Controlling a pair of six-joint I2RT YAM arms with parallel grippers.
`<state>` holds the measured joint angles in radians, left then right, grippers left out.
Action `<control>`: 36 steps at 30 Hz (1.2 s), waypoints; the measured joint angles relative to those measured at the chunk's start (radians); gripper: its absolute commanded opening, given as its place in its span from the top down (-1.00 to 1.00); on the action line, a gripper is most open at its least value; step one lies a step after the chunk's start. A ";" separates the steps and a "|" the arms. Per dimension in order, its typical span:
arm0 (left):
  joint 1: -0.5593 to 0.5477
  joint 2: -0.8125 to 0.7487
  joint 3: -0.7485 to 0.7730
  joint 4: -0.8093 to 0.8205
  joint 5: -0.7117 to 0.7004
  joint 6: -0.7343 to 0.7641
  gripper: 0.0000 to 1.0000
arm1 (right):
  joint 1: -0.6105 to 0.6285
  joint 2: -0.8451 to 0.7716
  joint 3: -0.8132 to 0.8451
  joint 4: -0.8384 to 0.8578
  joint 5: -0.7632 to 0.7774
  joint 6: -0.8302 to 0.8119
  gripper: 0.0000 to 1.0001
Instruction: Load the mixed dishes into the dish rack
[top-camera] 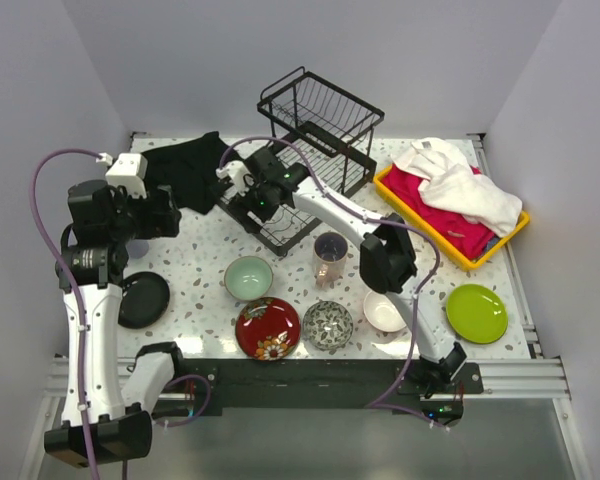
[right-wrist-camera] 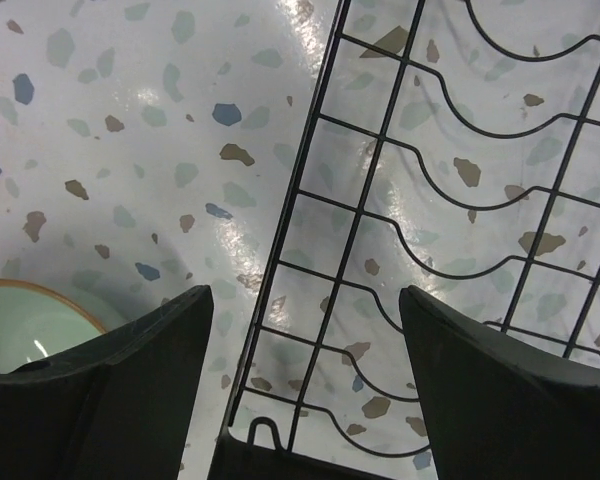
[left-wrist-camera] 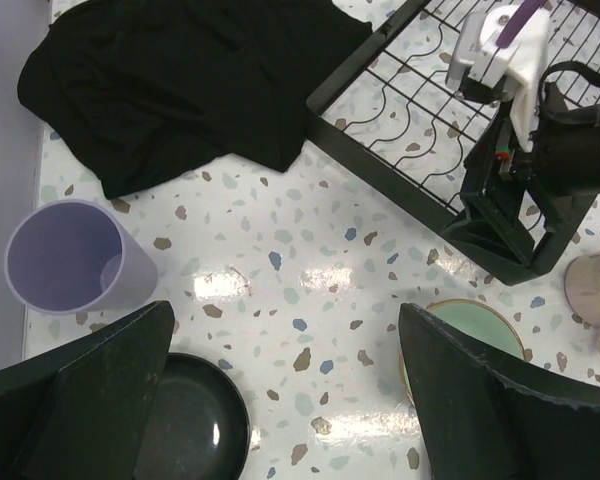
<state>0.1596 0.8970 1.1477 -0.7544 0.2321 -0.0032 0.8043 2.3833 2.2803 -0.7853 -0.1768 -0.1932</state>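
Observation:
The dish rack [top-camera: 320, 125] stands at the back, its flat lower grid [right-wrist-camera: 430, 200] reaching forward. My right gripper [top-camera: 252, 212] [right-wrist-camera: 305, 300] hangs open just over the grid's near corner, holding nothing. My left gripper [top-camera: 163, 215] [left-wrist-camera: 285, 310] is wide open and empty above bare table, between the black plate [left-wrist-camera: 185, 415] and the pale green bowl [left-wrist-camera: 470, 325]. A lavender mug [left-wrist-camera: 65, 255] stands left of it. Along the front sit the red floral bowl [top-camera: 268, 327], the patterned bowl [top-camera: 328, 324], a white bowl [top-camera: 384, 311] and the lime plate [top-camera: 477, 312]. A pinkish mug [top-camera: 330, 256] stands upright beside the rack.
A black cloth [top-camera: 195, 170] lies crumpled left of the rack. The yellow tray [top-camera: 512, 236] of red and white cloths sits at the back right. Walls close in the table on the left, back and right.

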 measured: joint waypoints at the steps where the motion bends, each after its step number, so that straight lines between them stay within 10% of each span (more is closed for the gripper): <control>1: 0.003 0.002 0.000 -0.003 0.000 0.000 -1.00 | 0.001 0.012 0.004 0.000 0.000 -0.003 -0.50; 11: 0.026 -0.001 0.000 -0.025 0.000 0.002 -1.00 | 0.008 0.098 0.050 -0.009 -0.002 -0.050 0.13; 19: 0.036 -0.029 -0.001 -0.026 0.004 0.007 -1.00 | 0.037 0.091 0.033 -0.013 0.021 -0.065 1.00; 36: 0.037 -0.097 -0.050 -0.031 0.005 0.023 -1.00 | 0.072 -0.116 -0.377 0.213 0.198 -0.180 1.00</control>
<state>0.1963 0.7998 1.0973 -0.7853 0.2367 0.0200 0.8761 2.2669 1.9030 -0.5724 0.0216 -0.3737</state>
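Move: Just under the right hand is the dish rack's near-left rail, about 5 cm below and some 1 cm to its left. Of the neighbours, the green bowl is around 12 cm back, 2 cm left and 8 cm below; the mug, roughly 17 cm right, 6 cm back and 5 cm below. From the left hand, that rail is about 10 cm ahead, 20 cm right and 23 cm below. Sinking about 4 cm onto the rack's near-left rail, the right hand shuts its open fingers on it near the rack's near corner. It then pulls the pinched rail about 3 cm right and slightly back, settling a little lower while the wrist tilts some 15 degrees, bringing the fingers steeper down. ##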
